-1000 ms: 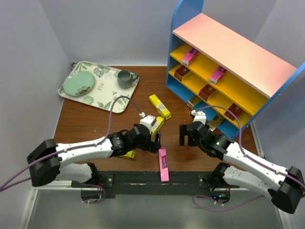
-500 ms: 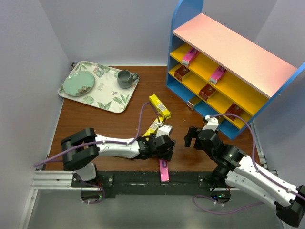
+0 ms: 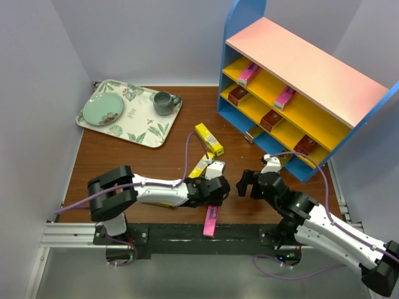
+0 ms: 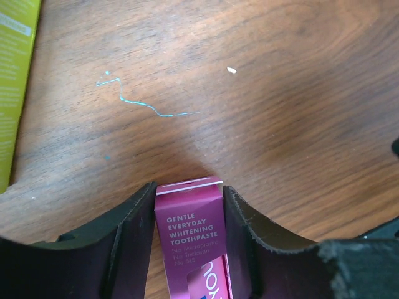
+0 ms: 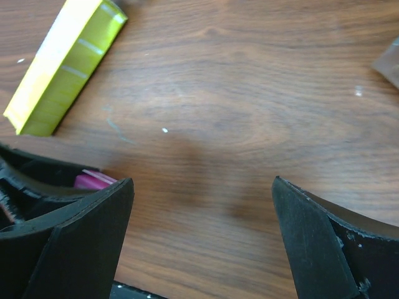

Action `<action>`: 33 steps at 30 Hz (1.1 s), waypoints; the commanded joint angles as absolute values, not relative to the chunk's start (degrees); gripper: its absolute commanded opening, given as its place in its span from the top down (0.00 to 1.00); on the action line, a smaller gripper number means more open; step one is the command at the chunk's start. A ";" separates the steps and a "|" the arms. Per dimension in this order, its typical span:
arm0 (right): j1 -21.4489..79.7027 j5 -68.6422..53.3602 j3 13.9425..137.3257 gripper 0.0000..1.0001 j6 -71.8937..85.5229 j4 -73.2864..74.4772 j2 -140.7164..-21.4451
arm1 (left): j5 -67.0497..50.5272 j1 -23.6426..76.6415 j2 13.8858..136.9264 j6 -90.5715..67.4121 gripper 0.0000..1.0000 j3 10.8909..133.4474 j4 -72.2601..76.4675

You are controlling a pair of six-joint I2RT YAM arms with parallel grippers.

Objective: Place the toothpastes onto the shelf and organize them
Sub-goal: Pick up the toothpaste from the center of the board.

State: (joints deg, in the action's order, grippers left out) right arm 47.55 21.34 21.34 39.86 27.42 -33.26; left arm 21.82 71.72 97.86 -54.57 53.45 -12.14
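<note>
A bright pink toothpaste carton (image 3: 210, 221) (image 4: 190, 230) lies at the table's near edge. My left gripper (image 3: 215, 198) (image 4: 189, 185) is shut on its far end, one finger pressed to each side. Two yellow toothpastes (image 3: 209, 138) (image 3: 201, 165) lie mid-table, and one (image 5: 65, 68) shows in the right wrist view. My right gripper (image 3: 246, 182) (image 5: 202, 180) hangs open over bare wood just right of the left one, holding nothing. The shelf (image 3: 305, 62) stands at the back right with pink cartons (image 3: 248, 73) and dark red cartons (image 3: 270, 119) on its yellow boards.
A floral tray (image 3: 138, 129) with a green plate (image 3: 103, 109) and a grey cup (image 3: 163, 103) sits at the back left. Another yellow carton (image 3: 165, 202) lies partly under the left arm. Walls close in the table on both sides.
My left gripper moved right onto the pink carton and closed on it; the carton's near end swung left. My right arm shifted only a little.
</note>
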 commanded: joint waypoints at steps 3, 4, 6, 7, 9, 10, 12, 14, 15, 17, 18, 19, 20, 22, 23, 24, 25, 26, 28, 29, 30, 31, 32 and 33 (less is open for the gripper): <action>47.72 14.86 19.78 0.06 36.83 20.22 -32.61 | 26.98 70.32 98.70 -55.81 0.67 57.65 -16.61; 47.81 14.16 19.60 0.06 36.39 19.17 -32.61 | 26.90 69.70 98.70 -55.20 0.69 58.09 -16.96; 48.51 14.06 19.25 0.06 35.69 18.55 -32.26 | 26.89 67.60 98.53 -54.67 0.70 59.67 -17.40; 48.78 14.24 19.25 0.06 35.51 18.11 -32.08 | 26.98 66.72 98.53 -54.15 0.71 60.20 -17.92; 50.18 14.15 19.60 0.06 33.68 17.14 -32.17 | 26.81 64.34 97.91 -53.27 0.71 61.96 -18.02; 50.88 14.15 19.77 0.06 33.05 15.66 -32.34 | 26.63 63.38 97.74 -52.48 0.71 62.66 -18.63; 54.22 15.98 20.91 0.06 31.21 14.33 -34.26 | 26.63 60.92 97.12 -51.95 0.72 65.03 -19.42; 58.07 18.09 22.40 0.06 29.71 12.75 -36.11 | 26.81 58.90 96.51 -51.33 0.73 67.14 -19.95; 59.23 20.28 22.93 0.06 28.23 12.14 -37.25 | 26.89 58.28 96.50 -51.15 0.73 67.84 -20.13; 62.90 22.14 23.99 0.07 26.81 10.11 -40.59 | 26.89 56.79 96.50 -50.71 0.74 69.42 -20.30; 64.32 23.63 24.17 0.07 25.68 9.24 -41.56 | 26.72 56.26 96.59 -50.63 0.75 69.96 -20.56; 65.81 26.51 24.26 0.07 25.14 7.14 -43.49 | 26.20 55.64 96.77 -50.63 0.75 70.40 -21.00; 69.22 28.63 24.17 0.07 24.61 5.90 -44.46 | 25.93 54.68 97.20 -50.71 0.75 70.92 -21.09; 74.67 35.81 23.65 0.07 22.68 1.33 -48.22 | 25.14 53.88 97.64 -51.15 0.76 71.10 -21.09; 76.45 38.47 23.56 0.07 22.07 0.27 -49.82 | 24.88 53.18 97.82 -51.33 0.76 71.10 -21.01; 78.29 41.45 23.47 0.07 21.28 -3.74 -52.01 | 24.53 52.91 98.00 -51.42 0.77 71.02 -20.92; 81.44 48.97 23.21 0.06 21.53 -5.52 -55.95 | 24.43 52.48 98.17 -51.50 0.77 71.10 -20.83; 82.69 51.48 23.20 0.06 21.27 -7.63 -58.60 | 24.26 52.30 98.35 -51.68 0.77 71.10 -20.83; 86.11 58.24 24.25 0.06 21.79 -11.77 -63.35 | 23.73 51.68 98.87 -51.59 0.77 71.19 -20.83; 86.92 64.54 24.78 0.06 22.67 -12.56 -68.76 | 23.38 51.51 98.96 -51.59 0.77 71.19 -20.83; 87.45 66.77 25.48 0.06 24.42 -13.26 -70.99 | 22.77 51.24 99.14 -51.68 0.77 71.19 -20.74; 88.32 68.54 27.05 0.06 25.39 -13.36 -73.63 | 22.50 50.98 99.31 -51.68 0.77 71.28 -20.74; 88.68 70.64 27.77 0.06 25.84 -13.71 -77.31 | 22.41 50.89 99.32 -51.68 0.77 71.28 -20.74; 88.86 71.36 28.56 0.06 26.27 -14.23 -79.26 | 22.15 50.89 99.32 -51.68 0.77 71.28 -20.74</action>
State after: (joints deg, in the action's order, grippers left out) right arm 87.24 54.96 23.99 23.59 -6.87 -72.01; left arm 23.38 51.46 99.15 -51.46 69.01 -21.56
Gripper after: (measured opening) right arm 0.939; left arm 0.460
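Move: The left hand already pinches the pink toothpaste by its far end, low over the board; the middle yellow toothpaste it is carried towards lies about 10 cm ahead and 6 cm to its left, with the upper yellow toothpaste some 21 cm ahead and 3 cm left. The open right hand has the pink toothpaste's middle roughly 12 cm back, 12 cm left and 6 cm below; the middle yellow toothpaste is about 6 cm ahead of that hand and 16 cm left. Forward and up, with a smaller shift left, the left hand carries the pinched pink toothpaste some 15 cm out and 7 cm higher towards the yellow toothpastes, turning about 20 degrees counter-clockwise. The right hand, fingers wide open, sweeps about 12 cm left and a little back towards the box's free end, sinking slightly at the last while its fingers tip downward and the wrist rolls left side down. ##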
